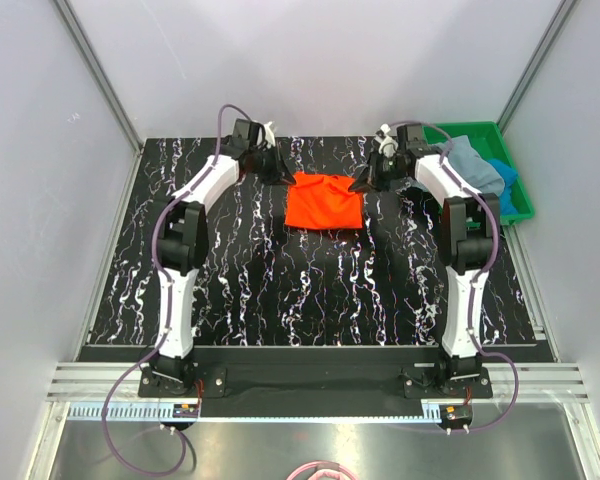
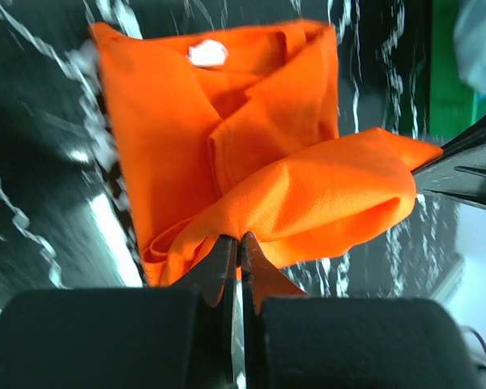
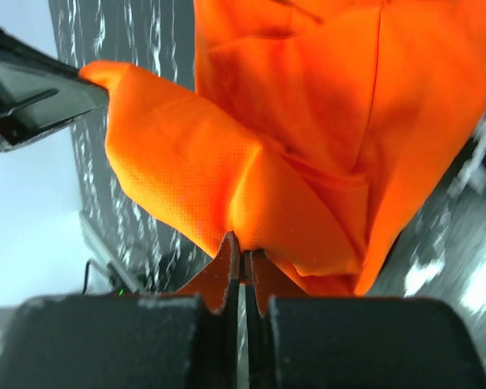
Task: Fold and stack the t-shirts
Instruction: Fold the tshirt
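Note:
A bright orange t-shirt (image 1: 324, 201) lies partly folded at the back middle of the black marbled table (image 1: 310, 290). My left gripper (image 1: 283, 177) is shut on its far left edge, and the left wrist view shows the orange t-shirt (image 2: 251, 154) pinched at the left gripper (image 2: 240, 240). My right gripper (image 1: 361, 184) is shut on the far right edge. The right wrist view has the orange t-shirt (image 3: 308, 138) bunched at the right gripper (image 3: 245, 243). A grey-blue t-shirt (image 1: 470, 165) and a bright blue t-shirt (image 1: 506, 180) lie in the green tray.
The green plastic tray (image 1: 521, 206) stands at the back right corner, just behind the right arm. White walls with metal posts close in the table on three sides. The arm bases sit on a rail at the near edge.

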Controlling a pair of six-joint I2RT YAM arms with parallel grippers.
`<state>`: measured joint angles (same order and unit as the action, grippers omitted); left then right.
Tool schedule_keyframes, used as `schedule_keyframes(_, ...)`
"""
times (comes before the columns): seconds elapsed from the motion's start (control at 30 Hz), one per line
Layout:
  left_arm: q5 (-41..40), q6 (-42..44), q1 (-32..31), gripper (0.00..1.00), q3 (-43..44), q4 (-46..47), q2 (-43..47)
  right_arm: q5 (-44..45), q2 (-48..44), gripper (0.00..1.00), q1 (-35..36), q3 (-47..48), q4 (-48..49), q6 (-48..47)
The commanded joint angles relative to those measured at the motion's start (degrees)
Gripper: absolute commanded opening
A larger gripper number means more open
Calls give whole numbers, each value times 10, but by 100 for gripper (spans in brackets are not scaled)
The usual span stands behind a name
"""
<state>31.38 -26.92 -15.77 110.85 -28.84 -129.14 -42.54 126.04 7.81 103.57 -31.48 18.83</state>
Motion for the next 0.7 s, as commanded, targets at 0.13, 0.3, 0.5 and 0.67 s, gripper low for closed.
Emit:
schedule_keyframes(0.13, -93, 39, 14, 0, 109, 73, -51, 79, 84, 0, -8, 165, 21, -26)
schedule_keyframes(0.3, -169, 73, 3, 82, 173, 104, -96, 177, 143, 35, -10, 245, 24, -35)
schedule_keyframes(0.5, -196, 78, -2, 94, 181, 107, -69, 232, 137, 82, -9, 276, 21, -45)
schedule_keyframes(0.67, -90, 51, -2, 91, 101, 96, -3, 211, 90, 82, -9, 248, 15, -42)
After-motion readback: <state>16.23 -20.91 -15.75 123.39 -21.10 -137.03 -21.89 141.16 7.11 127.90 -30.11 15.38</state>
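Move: Each hand still pinches a hem corner of the orange t-shirt. From the left hand the collar edge's middle is about 5 cm ahead, 10 cm right and 3 cm below; from the right hand, about 6 cm ahead, 9 cm left and 3 cm below. The grey t-shirt in the bin lies some 31 cm right of the right hand and 5 cm farther out, at roughly its height. Both hands carry the hem some 10 cm forward over the collar end, then open and let go. ##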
